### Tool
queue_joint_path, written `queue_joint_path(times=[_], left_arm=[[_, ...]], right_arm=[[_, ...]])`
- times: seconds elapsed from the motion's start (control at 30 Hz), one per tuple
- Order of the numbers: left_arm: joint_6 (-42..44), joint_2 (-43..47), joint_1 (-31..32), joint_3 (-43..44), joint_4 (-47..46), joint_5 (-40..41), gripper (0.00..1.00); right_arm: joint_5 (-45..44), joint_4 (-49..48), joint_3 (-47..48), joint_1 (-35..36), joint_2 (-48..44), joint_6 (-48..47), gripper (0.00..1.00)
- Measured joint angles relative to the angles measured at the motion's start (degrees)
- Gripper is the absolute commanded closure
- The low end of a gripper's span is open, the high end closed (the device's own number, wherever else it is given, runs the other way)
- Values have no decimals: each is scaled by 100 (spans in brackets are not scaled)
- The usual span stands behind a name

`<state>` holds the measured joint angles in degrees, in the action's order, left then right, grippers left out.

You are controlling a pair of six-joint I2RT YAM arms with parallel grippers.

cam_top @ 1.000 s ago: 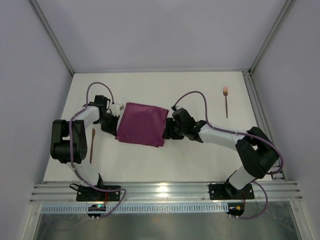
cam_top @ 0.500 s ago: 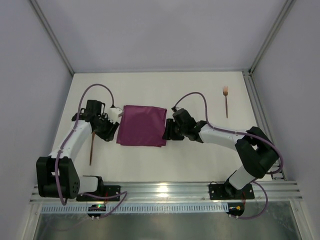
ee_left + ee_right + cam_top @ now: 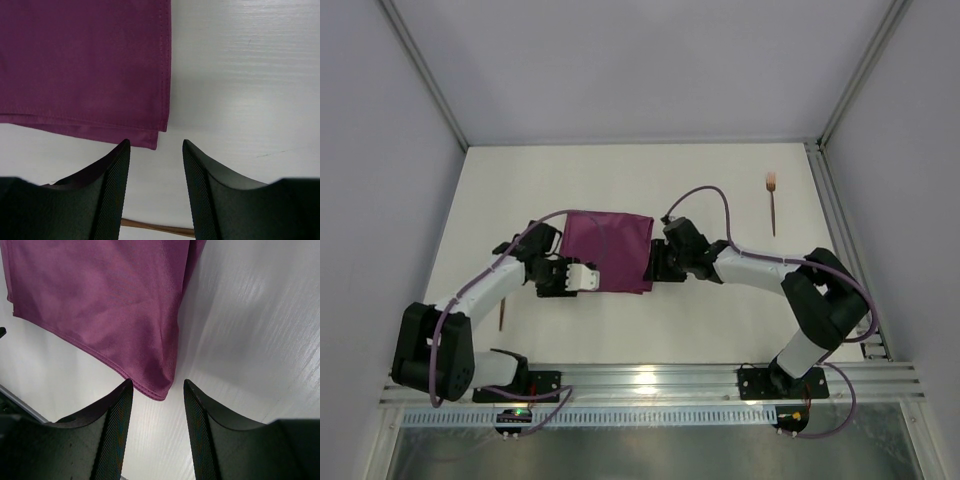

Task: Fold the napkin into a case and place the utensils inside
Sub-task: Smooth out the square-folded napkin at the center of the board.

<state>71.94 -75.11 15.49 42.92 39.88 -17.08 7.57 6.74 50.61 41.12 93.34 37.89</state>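
The maroon napkin (image 3: 613,250) lies flat as a folded, layered rectangle in mid-table. My left gripper (image 3: 582,280) hovers open over its near-left part; in the left wrist view a napkin (image 3: 85,65) corner lies just ahead of the open left gripper (image 3: 155,145), with nothing between the fingers. My right gripper (image 3: 657,262) stands open at the napkin's right edge; in the right wrist view the napkin (image 3: 100,300) corner sits just ahead of the right gripper (image 3: 156,385), untouched. The copper fork (image 3: 772,203) lies far right. Another utensil (image 3: 501,314) lies left, also behind the left fingers (image 3: 157,228).
The white table (image 3: 720,320) is bounded by a metal rail (image 3: 650,380) at the near edge and frame posts (image 3: 825,215) at the sides. The left arm's cable (image 3: 590,235) loops over the napkin.
My left gripper opened, let go of the napkin's near-left corner, and swung toward the near-left side. The napkin settled flat and squarer. The right arm barely moved.
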Motion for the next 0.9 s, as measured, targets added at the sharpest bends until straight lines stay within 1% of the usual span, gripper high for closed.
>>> queue_joint_path(times=[0.07, 0.2, 0.37, 0.47, 0.5, 0.57, 0.6, 0.67, 0.7, 0.77, 0.8, 0.9], left_arm=[[402, -31, 52, -66, -42, -9, 51], [946, -260, 76, -107, -149, 11, 53], [1316, -638, 81, -85, -221, 114, 55], [1427, -680, 87, -79, -315, 155, 63], [1445, -693, 90, -79, -337, 162, 68], [1471, -717, 90, -79, -372, 173, 73], [1488, -719, 90, -79, -385, 175, 78], [1526, -728, 90, -85, -398, 179, 81], [1532, -728, 90, -90, -400, 184, 87], [1545, -728, 90, -103, -413, 188, 92], [1537, -728, 90, -105, -426, 190, 97], [1519, -723, 90, -105, -444, 188, 98]], right_arm=[[24, -2, 0, 0, 66, 0, 50], [59, -2, 2, 0, 144, 2, 51], [74, -7, 4, 0, 153, 2, 51], [74, -7, 4, 0, 153, 0, 51], [74, -9, 4, 0, 153, 0, 51], [74, -9, 4, 0, 153, 0, 51], [74, -9, 4, 0, 153, 0, 51], [74, -9, 4, 0, 153, 0, 51], [74, -9, 4, 0, 153, 0, 51], [74, -11, 4, 0, 153, 0, 51], [74, -9, 4, 0, 153, 0, 51], [74, -9, 20, 0, 153, 0, 51]])
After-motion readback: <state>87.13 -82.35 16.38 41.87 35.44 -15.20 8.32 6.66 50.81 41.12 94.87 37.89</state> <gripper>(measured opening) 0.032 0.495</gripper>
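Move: The square-folded napkin's near-left corner is almost under the left hand, about 1 cm ahead and 3 cm below, neither left nor right. The napkin's middle lies roughly 7 cm ahead and 10 cm to the right; the brown utensil lies about 11 cm to the left, some 1 cm nearer the base. From the right hand the same corner is about 18 cm left, roughly level fore and aft, some 4 cm below. The left hand sinks about 3 cm onto the napkin's near-left corner, turning clockwise some 15 degrees, and pinches it. ##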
